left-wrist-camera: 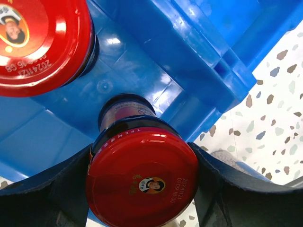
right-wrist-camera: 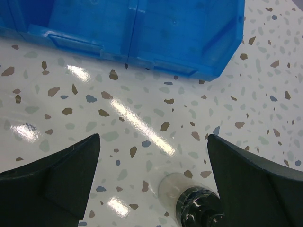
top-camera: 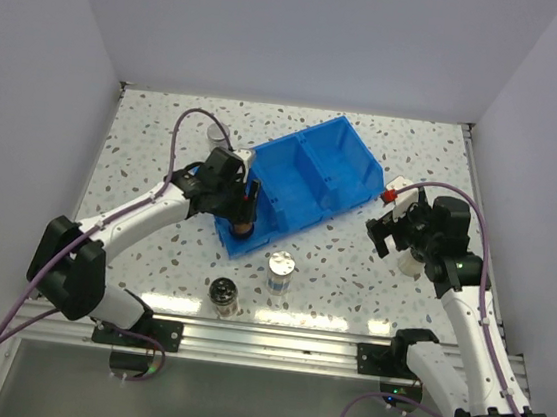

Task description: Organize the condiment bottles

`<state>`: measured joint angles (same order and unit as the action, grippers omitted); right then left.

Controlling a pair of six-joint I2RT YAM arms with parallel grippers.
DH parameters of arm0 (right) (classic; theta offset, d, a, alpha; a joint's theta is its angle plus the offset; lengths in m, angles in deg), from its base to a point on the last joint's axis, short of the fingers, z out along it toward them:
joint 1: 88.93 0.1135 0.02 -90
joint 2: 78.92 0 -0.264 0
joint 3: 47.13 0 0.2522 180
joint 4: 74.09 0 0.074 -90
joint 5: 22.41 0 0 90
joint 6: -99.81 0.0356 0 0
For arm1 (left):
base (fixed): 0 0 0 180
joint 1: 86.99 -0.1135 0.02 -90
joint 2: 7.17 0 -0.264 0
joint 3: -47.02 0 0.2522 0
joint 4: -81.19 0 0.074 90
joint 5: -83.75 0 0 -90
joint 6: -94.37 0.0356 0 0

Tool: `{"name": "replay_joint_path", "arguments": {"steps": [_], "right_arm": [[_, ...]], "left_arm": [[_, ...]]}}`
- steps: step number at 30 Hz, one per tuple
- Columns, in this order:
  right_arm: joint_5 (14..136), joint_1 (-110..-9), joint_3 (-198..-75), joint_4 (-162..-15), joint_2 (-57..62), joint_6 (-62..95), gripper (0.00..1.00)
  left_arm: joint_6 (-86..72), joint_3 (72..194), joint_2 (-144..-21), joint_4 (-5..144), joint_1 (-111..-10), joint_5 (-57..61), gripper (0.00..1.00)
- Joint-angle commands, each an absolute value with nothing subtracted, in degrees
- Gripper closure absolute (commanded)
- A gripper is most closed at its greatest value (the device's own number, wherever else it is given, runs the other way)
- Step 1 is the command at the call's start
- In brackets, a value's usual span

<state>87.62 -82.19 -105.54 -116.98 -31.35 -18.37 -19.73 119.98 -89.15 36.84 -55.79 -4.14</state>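
Observation:
My left gripper (top-camera: 245, 215) is shut on a red-capped jar (left-wrist-camera: 142, 177), its fingers (left-wrist-camera: 227, 189) pressed against both sides of the cap. That jar hangs upright in the near-left compartment of the blue bin (top-camera: 342, 140). I cannot tell whether its base touches the floor. A second red-capped jar (left-wrist-camera: 38, 42) stands in the same compartment. My right gripper (top-camera: 389, 231) is open over the table right of the bin. A black-capped jar (right-wrist-camera: 199, 210) stands just inside its right finger (right-wrist-camera: 255, 189), untouched. A silver-capped jar (top-camera: 280, 272) and a black-capped jar (top-camera: 223, 296) stand near the front edge.
Another silver-capped jar (top-camera: 219, 133) stands behind the left arm, left of the bin. The bin lies diagonally across the middle of the speckled table (top-camera: 145, 143), with its middle and far-right compartments showing nothing inside. White walls close in the table on three sides.

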Motion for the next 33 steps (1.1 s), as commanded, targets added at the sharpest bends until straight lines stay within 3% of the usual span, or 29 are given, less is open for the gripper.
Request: {"name": "replay_joint_path", "arguments": {"steps": [1,2,7,8,14,16,28,33], "right_arm": [[86.6,-82.1,-105.5,-115.8,-31.8,-19.2,0.01],[86.7,-82.0,-105.5,-115.8,-31.8,-19.2,0.01],[86.6,-82.1,-105.5,-115.7,-31.7,-19.2,0.01],[86.5,-82.2,-105.5,-115.7,-31.9,-19.2,0.01],[86.6,-82.1,-105.5,-115.8,-31.9,-19.2,0.02],[86.6,-82.0,-105.5,-115.7,-31.9,-19.2,0.01],[88.4,-82.1,-105.2,-116.4,-32.0,-20.9,0.01],[101.5,-82.1,-102.7,-117.4,-34.2,-25.5,0.01]], "left_arm": [[-18.4,120.1,-88.1,45.6,-55.5,-6.0,0.66],[-18.5,119.8,-88.2,45.7,-55.5,-6.1,0.59],[-18.7,119.4,-88.2,46.2,-55.4,-6.1,0.45],[-18.7,119.3,-88.0,46.2,-55.5,-6.1,0.36],[-18.1,119.7,-86.1,46.1,-55.4,-6.1,0.20],[-17.7,119.9,-85.3,45.5,-55.5,-6.2,0.01],[-14.3,124.1,-77.9,40.8,-55.5,-6.1,0.00],[-7.3,124.1,-68.0,38.3,-55.5,-10.5,0.00]]}}
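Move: The held red-capped bottle is between the left fingers, its middle about 3 cm straight below the hand point, already down in the near end of the blue box's left compartment. The other red bottle stands roughly 7 cm ahead and 3 cm left; the box's middle compartment is centred some 11 cm ahead and 10 cm right. The silver-capped bottle is about 11 cm back and 9 cm right. From the right hand the held bottle lies about 31 cm left, 1 cm ahead and 11 cm lower. Still pinching the red-capped bottle, the left fingers ease about 1 cm forward with hardly any sinking, then spread wide and let go of it. The empty hand rises straight up off the bottle, slowly then faster, about 10 cm in all, veering slightly left at the end while the wrist tips the fingers some 20 degrees outward. ##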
